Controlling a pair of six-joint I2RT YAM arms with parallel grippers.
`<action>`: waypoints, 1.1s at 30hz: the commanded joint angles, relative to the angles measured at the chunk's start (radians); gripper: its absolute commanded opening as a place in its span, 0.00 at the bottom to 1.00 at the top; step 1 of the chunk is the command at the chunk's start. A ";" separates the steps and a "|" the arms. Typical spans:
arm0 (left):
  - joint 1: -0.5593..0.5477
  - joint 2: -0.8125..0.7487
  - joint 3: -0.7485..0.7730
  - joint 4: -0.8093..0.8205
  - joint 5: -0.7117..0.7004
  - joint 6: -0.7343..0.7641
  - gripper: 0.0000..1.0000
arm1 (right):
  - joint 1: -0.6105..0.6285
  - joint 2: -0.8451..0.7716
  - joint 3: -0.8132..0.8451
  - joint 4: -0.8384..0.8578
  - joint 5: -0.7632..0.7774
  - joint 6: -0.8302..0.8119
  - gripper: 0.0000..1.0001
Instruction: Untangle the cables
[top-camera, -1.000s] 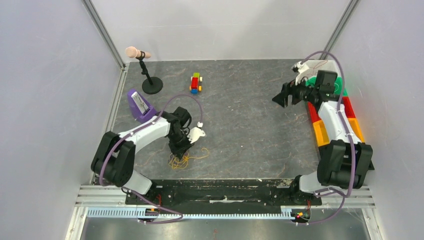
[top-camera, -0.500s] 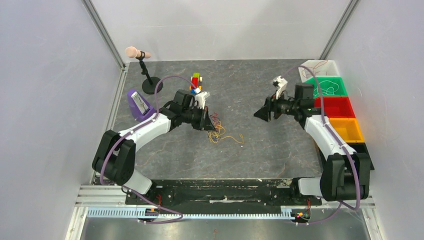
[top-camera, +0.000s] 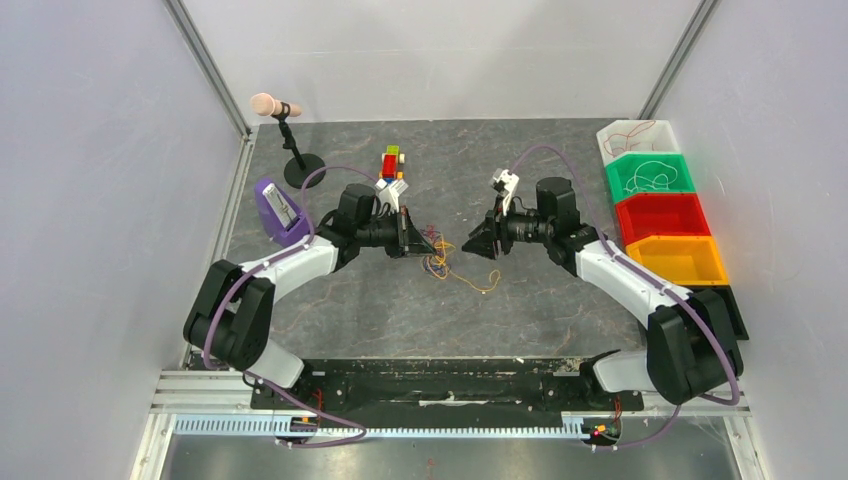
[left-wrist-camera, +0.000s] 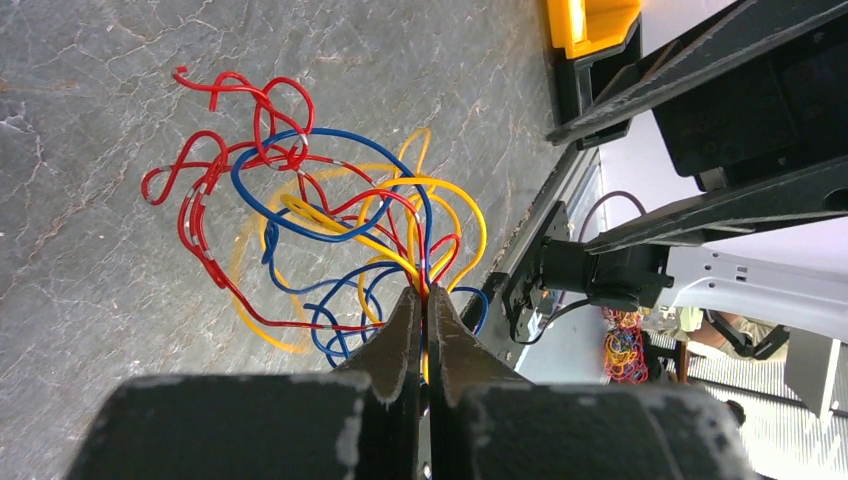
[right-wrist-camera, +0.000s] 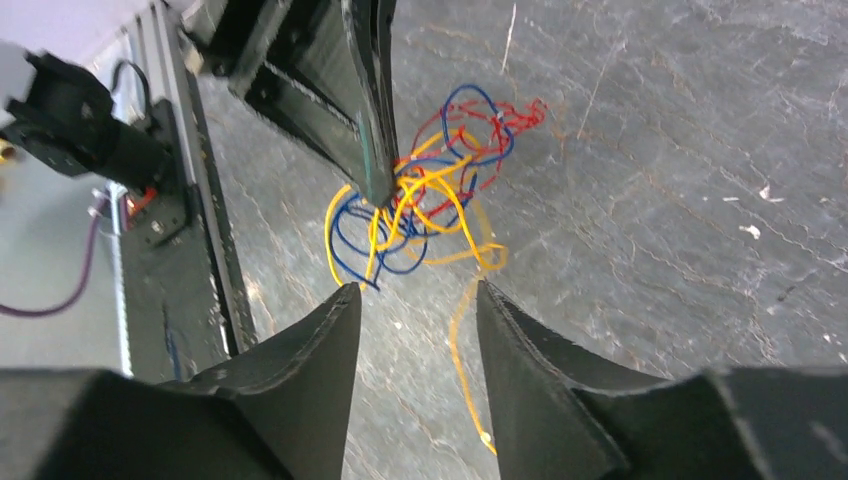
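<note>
The cables (top-camera: 441, 262) are a small tangle of red, blue, yellow and orange wires in the middle of the table. My left gripper (top-camera: 428, 248) is shut on them and holds the bunch up, while an orange strand (top-camera: 480, 284) trails onto the table. In the left wrist view the wires (left-wrist-camera: 340, 225) fan out from the closed tips of the left gripper (left-wrist-camera: 423, 295). My right gripper (top-camera: 470, 248) faces the bunch from the right, a short way off. Its jaws (right-wrist-camera: 418, 288) stand apart with nothing gripped, and the cables (right-wrist-camera: 430, 195) hang just beyond them.
A microphone on a stand (top-camera: 276, 106) and a purple object (top-camera: 280, 210) stand at the left. A toy block car (top-camera: 391, 165) sits behind the left gripper. White (top-camera: 660, 130), green (top-camera: 682, 160), red (top-camera: 690, 225) and orange (top-camera: 700, 270) bins line the right edge.
My left gripper shut on the cables near the front and carried them up towards the table's middle. My right arm swung in from the bins to face the bunch, its jaws narrowing.
</note>
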 joint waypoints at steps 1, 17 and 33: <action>0.000 -0.040 0.012 0.020 0.004 -0.026 0.02 | 0.022 -0.016 -0.018 0.286 0.005 0.233 0.46; 0.000 -0.072 -0.005 0.021 -0.002 -0.015 0.02 | 0.133 0.159 0.028 0.294 0.077 0.298 0.32; 0.058 -0.147 -0.055 -0.083 -0.053 0.046 0.02 | 0.093 0.096 0.058 0.202 0.123 0.206 0.00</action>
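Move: The tangled cables hang from the left hand's closed fingertips, their middle some 3 cm to that hand's right and 4 cm below. From the right hand, the same tangle is about 6 cm to the left, level fore and aft, and 7 cm lower. The loose yellow tail lies on the table some 4 cm to the right hand's right, 7 cm back and 14 cm below. The right fingers pinch a yellow strand of the tangle just beside the left fingertips. To get there the hand travels about 6 cm left, rising some 2 cm before sinking nearly 5, and rolls about 15 degrees, forward side down; its half-open fingers narrow on the way and shut at the end. The left hand keeps its pinch, rising about 1 cm. ##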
